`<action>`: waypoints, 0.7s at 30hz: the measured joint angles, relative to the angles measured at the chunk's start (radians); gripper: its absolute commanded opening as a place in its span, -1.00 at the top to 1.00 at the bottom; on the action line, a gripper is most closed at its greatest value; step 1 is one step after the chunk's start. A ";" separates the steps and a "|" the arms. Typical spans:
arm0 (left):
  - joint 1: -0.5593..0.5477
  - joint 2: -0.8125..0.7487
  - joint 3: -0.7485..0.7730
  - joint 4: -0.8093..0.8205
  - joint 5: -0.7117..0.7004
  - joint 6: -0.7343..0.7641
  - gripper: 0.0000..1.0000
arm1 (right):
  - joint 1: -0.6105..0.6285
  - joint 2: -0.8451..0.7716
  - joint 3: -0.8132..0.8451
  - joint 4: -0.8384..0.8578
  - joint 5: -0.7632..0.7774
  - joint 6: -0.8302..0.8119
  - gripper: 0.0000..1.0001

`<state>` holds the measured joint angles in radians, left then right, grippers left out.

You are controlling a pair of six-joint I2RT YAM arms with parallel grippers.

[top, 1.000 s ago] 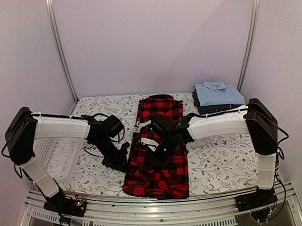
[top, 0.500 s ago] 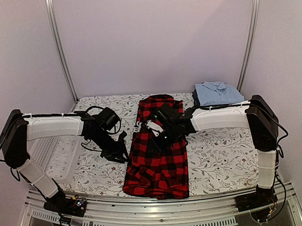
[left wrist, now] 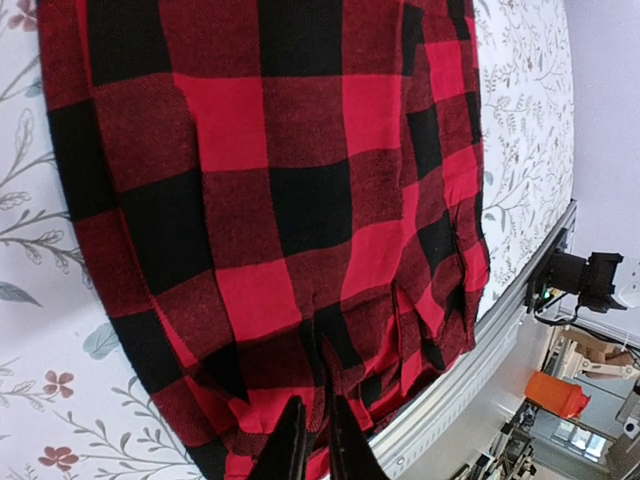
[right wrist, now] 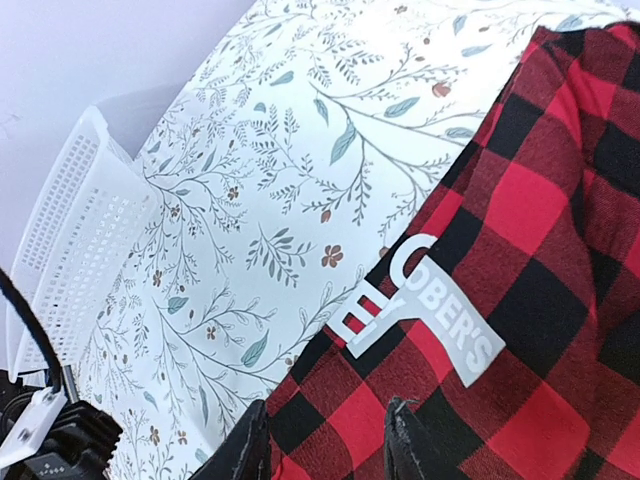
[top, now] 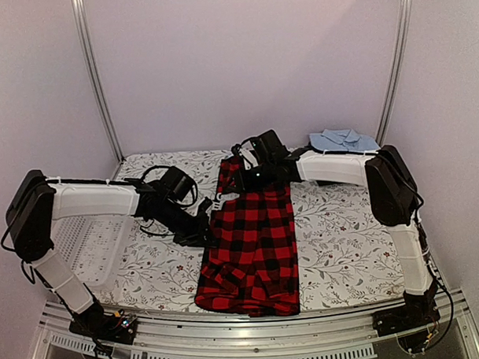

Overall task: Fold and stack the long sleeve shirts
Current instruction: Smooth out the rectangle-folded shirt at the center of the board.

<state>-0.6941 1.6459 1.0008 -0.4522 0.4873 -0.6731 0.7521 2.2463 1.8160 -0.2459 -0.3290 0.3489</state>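
The red-and-black check long sleeve shirt [top: 253, 242] lies lengthwise down the middle of the table, with one end at the front edge. My left gripper [top: 206, 226] is at its left edge. In the left wrist view its fingers [left wrist: 318, 440] are nearly shut above the check cloth [left wrist: 300, 200]. My right gripper [top: 241, 178] is over the shirt's far end. In the right wrist view its fingers [right wrist: 325, 440] stand apart above the shirt's edge [right wrist: 520, 250], near a white label [right wrist: 420, 310]. A folded light blue shirt [top: 344, 139] tops a stack at the back right, partly hidden by the right arm.
A white mesh basket [top: 88, 248] sits on the table's left side, and its wall also shows in the right wrist view [right wrist: 70, 230]. The floral tablecloth [top: 344, 239] covers the table. A metal rail [top: 253, 333] runs along the front edge.
My right gripper has moved from the shirt's middle to its far end and its fingers have parted. My left gripper has moved up and toward the back along the shirt's left edge.
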 measured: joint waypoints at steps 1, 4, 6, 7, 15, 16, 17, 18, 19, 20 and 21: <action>0.000 0.004 -0.002 0.013 0.007 0.001 0.81 | 0.000 0.019 0.009 0.008 -0.011 0.009 0.29; -0.002 0.021 -0.008 0.051 0.030 0.010 0.82 | -0.003 0.090 0.041 0.028 -0.057 0.044 0.31; -0.004 0.036 -0.019 0.073 0.046 0.017 0.81 | -0.010 0.140 0.067 0.042 -0.086 0.073 0.32; -0.005 0.044 -0.025 0.079 0.053 0.021 0.81 | -0.016 0.160 0.075 0.049 -0.097 0.084 0.32; -0.035 0.123 -0.107 0.100 0.082 0.048 0.82 | -0.083 0.256 0.095 0.085 -0.153 0.181 0.34; -0.039 0.126 -0.118 0.100 0.083 0.050 0.82 | -0.093 0.262 0.100 0.091 -0.164 0.191 0.34; -0.042 0.127 -0.127 0.103 0.089 0.051 0.82 | -0.100 0.267 0.105 0.095 -0.172 0.201 0.34; -0.044 0.126 -0.128 0.106 0.092 0.053 0.81 | -0.106 0.272 0.110 0.101 -0.182 0.212 0.34; -0.045 0.126 -0.128 0.109 0.092 0.053 0.81 | -0.109 0.276 0.112 0.108 -0.187 0.220 0.34; -0.045 0.126 -0.128 0.109 0.091 0.054 0.81 | -0.110 0.278 0.113 0.113 -0.191 0.226 0.34; -0.045 0.126 -0.128 0.109 0.089 0.056 0.81 | -0.111 0.280 0.115 0.114 -0.195 0.232 0.33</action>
<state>-0.7395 1.7718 0.8730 -0.3428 0.5766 -0.6174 0.6415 2.5259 1.9308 -0.1318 -0.5236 0.5808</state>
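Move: The folded plaid shirt's middle lies about 9 cm ahead of the left hand, 10 cm to its right and 7 cm below; its near-end folds start roughly 5 cm back and 4 cm right of that hand. From the right hand, the shirt's middle is some 8 cm back, 4 cm right and 11 cm below, and the white lettering is 2 cm ahead and 5 cm left. The stacked shirts sit 16 cm ahead and about 32 cm right of that hand. Down onto the plaid shirt go both hands while drawing apart along its length: the right sinks about 9 cm and pushes forward about half that towards the collar end, turning some 20 degrees with its fingers still partly open. The left, nearly shut, sinks 6 to 7 cm and eases back towards the near-end folds, and both come to a stop with fingertips at the cloth. ##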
